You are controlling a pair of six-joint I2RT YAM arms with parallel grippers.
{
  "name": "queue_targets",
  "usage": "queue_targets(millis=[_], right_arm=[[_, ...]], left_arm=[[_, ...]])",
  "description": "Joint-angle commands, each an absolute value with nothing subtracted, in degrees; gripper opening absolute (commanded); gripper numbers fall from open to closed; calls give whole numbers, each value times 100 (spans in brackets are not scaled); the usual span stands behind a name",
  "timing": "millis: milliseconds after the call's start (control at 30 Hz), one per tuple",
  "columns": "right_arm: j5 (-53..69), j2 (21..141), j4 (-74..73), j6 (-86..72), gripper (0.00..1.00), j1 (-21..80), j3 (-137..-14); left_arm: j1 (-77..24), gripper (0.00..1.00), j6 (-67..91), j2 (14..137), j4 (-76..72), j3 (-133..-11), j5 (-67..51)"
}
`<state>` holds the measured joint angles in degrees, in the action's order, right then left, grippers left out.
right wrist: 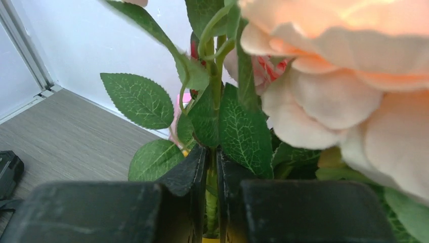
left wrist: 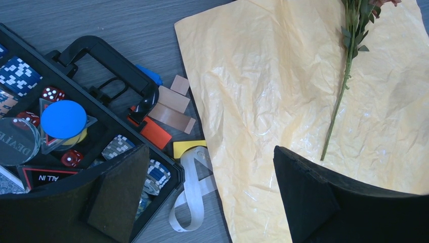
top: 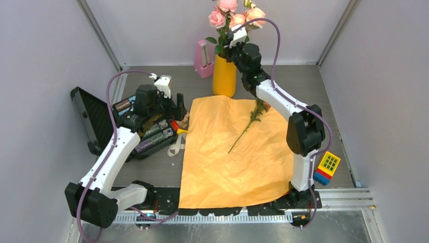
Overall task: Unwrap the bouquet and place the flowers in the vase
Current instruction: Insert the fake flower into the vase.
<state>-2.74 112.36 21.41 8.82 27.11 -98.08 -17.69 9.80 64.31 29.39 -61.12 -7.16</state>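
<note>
The bouquet is undone: its crinkled orange paper (top: pixel 227 162) (left wrist: pixel 253 101) lies spread flat, and its beige ribbon (left wrist: pixel 195 187) lies loose beside it. One flower (top: pixel 250 124) (left wrist: pixel 341 96) lies on the paper. Several pink flowers (top: pixel 227 12) stand in the yellow vase (top: pixel 224 76) at the back. My right gripper (top: pixel 232 49) (right wrist: pixel 213 167) is over the vase mouth, its fingers tight round a green stem (right wrist: pixel 212 202) under a large pale rose (right wrist: pixel 344 76). My left gripper (top: pixel 179 109) (left wrist: pixel 211 157) hangs open over the paper's left edge, holding nothing.
An open black case (top: pixel 96 121) of poker chips and dice lies at the left, with small wooden and coloured blocks (left wrist: pixel 172 109) beside it. A pink metronome (top: pixel 203 58) stands left of the vase. A yellow, red and blue toy block (top: pixel 326 168) sits by the right arm's base.
</note>
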Motion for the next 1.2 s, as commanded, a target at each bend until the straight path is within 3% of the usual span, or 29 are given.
queue_targets(millis=[0,467,600,733,1167], right_arm=[[-358,10761,2355,831,18,2672,-9739],[-229,10497,2358,701,34,2672,-9537],[-220,10405,2407,648,49,2672,-9427],[-192,10300,2409,598,57,2672,-9340],[83,10032,2092,464,68,2679,-9164]], left_arm=[[-1815,95,932,6442,2698,-6123,-800],[-1863,95,940,6424,2698,-6128,-836],[-1872,95,940,6404,2698,-6126,-835],[-1881,95,940,6389,2698,-6129,-826],[-1890,95,933,6372,2699,-6126,-811]])
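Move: The vase getting the stem stands just beyond the right hand: its middle is about 5 cm ahead, 2 cm left and some 20 cm below, and the fingers are still around the stem a little above the rim. The metronome is some 13 cm ahead, 10 cm left and 27 cm down. The last flower on the paper lies about 13 cm back, 7 cm right and 33 cm down. From the left hand, the vase is roughly 29 cm ahead, 19 cm right and 9 cm lower. The flower stem, already standing in the vase, is let go: the right fingers, barely parted at first, spread to about two-thirds open above the rim. The hand backs away from the vase towards the base by some 3 cm, drifting about 1 cm right and rising about 1.5 cm, its pointing almost unchanged. ##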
